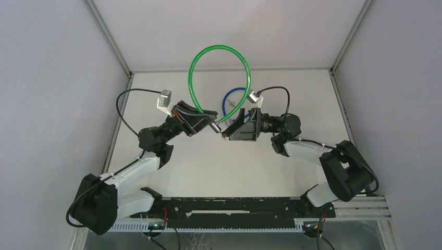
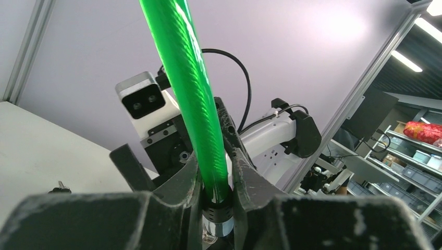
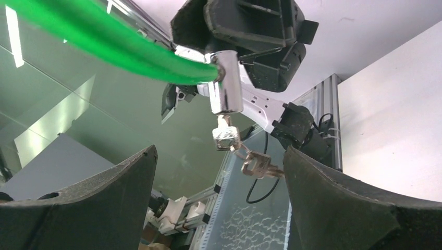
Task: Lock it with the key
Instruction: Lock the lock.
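A green cable lock [image 1: 219,49] arches up over the table in a tall loop. My left gripper [image 1: 208,123] is shut on its end, the fingers [image 2: 250,182] clamping the green cable [image 2: 193,94] just above the black collar [image 2: 216,211]. The silver lock barrel [image 3: 226,86] sticks out of that grip. A key [image 3: 225,136] hangs from the barrel's underside, with a second key [image 3: 258,166] dangling on its ring. My right gripper [image 3: 220,150] stands open right below the barrel, the keys between its wide-spread fingers [image 3: 339,198] and untouched.
A blue cable [image 1: 232,99] lies on the table behind the two grippers. Grey walls with metal frame posts close in the left, right and back sides. The right arm's wrist camera [image 2: 143,99] faces my left gripper at close range.
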You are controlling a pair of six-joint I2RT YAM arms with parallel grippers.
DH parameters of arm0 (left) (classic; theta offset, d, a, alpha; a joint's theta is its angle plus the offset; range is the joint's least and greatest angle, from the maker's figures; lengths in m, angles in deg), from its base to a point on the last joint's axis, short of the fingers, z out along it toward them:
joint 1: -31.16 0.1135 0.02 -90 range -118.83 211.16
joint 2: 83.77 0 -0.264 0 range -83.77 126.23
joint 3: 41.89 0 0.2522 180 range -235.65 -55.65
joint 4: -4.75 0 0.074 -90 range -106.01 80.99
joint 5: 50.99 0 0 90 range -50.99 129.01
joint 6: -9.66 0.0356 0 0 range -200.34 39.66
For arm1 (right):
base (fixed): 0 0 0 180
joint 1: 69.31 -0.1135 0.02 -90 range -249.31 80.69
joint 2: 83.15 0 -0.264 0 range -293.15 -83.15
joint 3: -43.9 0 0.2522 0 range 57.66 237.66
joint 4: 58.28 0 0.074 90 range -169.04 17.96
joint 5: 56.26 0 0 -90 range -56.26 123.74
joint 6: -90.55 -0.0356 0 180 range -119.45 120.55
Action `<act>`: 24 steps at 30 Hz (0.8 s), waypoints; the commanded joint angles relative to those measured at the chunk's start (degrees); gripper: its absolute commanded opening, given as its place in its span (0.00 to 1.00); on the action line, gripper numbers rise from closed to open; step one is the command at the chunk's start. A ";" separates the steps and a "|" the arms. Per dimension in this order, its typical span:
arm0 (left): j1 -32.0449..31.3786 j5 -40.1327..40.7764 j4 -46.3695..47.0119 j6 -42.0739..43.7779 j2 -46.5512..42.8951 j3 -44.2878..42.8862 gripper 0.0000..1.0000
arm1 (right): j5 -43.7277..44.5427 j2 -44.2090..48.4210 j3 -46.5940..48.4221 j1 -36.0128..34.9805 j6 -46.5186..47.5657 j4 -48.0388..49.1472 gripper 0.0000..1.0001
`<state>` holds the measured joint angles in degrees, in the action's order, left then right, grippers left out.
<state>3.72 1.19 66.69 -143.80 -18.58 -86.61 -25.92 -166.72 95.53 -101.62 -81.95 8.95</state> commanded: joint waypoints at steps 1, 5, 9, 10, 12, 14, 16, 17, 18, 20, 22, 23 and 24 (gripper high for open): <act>0.28 0.14 4.37 -1.00 -2.26 -4.23 0.00 | -0.29 -2.27 3.76 -1.07 -0.95 5.25 0.95; 0.28 -0.08 4.39 -1.30 -2.38 -4.28 0.00 | -0.88 -4.26 5.61 -2.01 -1.11 5.49 0.91; 0.32 -0.06 4.37 -1.30 -2.52 -4.20 0.00 | -1.28 -5.42 6.72 -2.64 -1.74 5.67 0.77; 0.34 -0.07 4.40 -1.30 -2.49 -4.20 0.00 | -1.33 -5.59 6.84 -2.74 -1.88 5.67 0.73; 0.33 -0.06 4.39 -1.31 -2.52 -4.20 0.00 | -1.63 -5.88 6.95 -2.75 -2.28 5.71 0.67; 0.34 -0.06 4.37 -1.31 -2.46 -4.15 0.00 | -1.75 -6.11 6.96 -2.86 -2.54 5.76 0.63; 0.37 -0.06 4.29 -1.27 -2.45 -4.11 0.00 | -1.73 -6.48 6.96 -2.89 -2.87 5.80 0.60; 0.37 -0.06 4.29 -1.29 -2.44 -4.11 0.00 | -1.74 -6.69 6.96 -2.90 -2.93 5.80 0.58; 0.37 -0.01 4.30 -1.31 -2.43 -3.99 0.00 | -1.78 -6.78 6.96 -2.90 -3.00 5.76 0.54; 0.46 0.11 4.36 -1.31 -2.48 -3.85 0.00 | -1.90 -7.06 6.98 -3.07 -3.08 5.76 0.47; 0.46 0.12 4.28 -1.31 -2.44 -3.76 0.00 | -2.18 -7.28 7.11 -3.20 -3.25 5.76 0.40; 0.46 0.12 4.28 -1.29 -2.43 -3.68 0.00 | -2.24 -7.35 7.21 -3.19 -3.28 5.76 0.38; 0.46 0.12 4.30 -1.31 -2.43 -3.67 0.00 | -2.25 -7.34 7.26 -3.27 -3.36 5.78 0.36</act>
<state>3.90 0.86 66.54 -144.82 -18.97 -86.61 -28.02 -173.65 100.51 -104.29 -84.94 10.68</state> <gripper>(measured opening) 0.224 0.396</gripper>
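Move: The key standing in the lock is some 4 cm to the right hand's left, about 1 cm back and level with it. The lock cylinder lies roughly 6 cm left of this hand and 2 cm ahead; the second key on the ring hangs some 3 cm left, 2 cm back and 1 cm down. From the left hand, which already holds the lock, the inserted key is about 5 cm right, 6 cm back and 2 cm lower. Leftward by about 2 cm the right hand eases in to the key, then nearly stops there, sinking just under 1 cm and turning some 5 degrees counter-clockwise. Its wide-open fingers close to under half open, bringing the tips to either side of the key's head; a firm grip can't be seen yet. The left hand keeps the lock held still. ##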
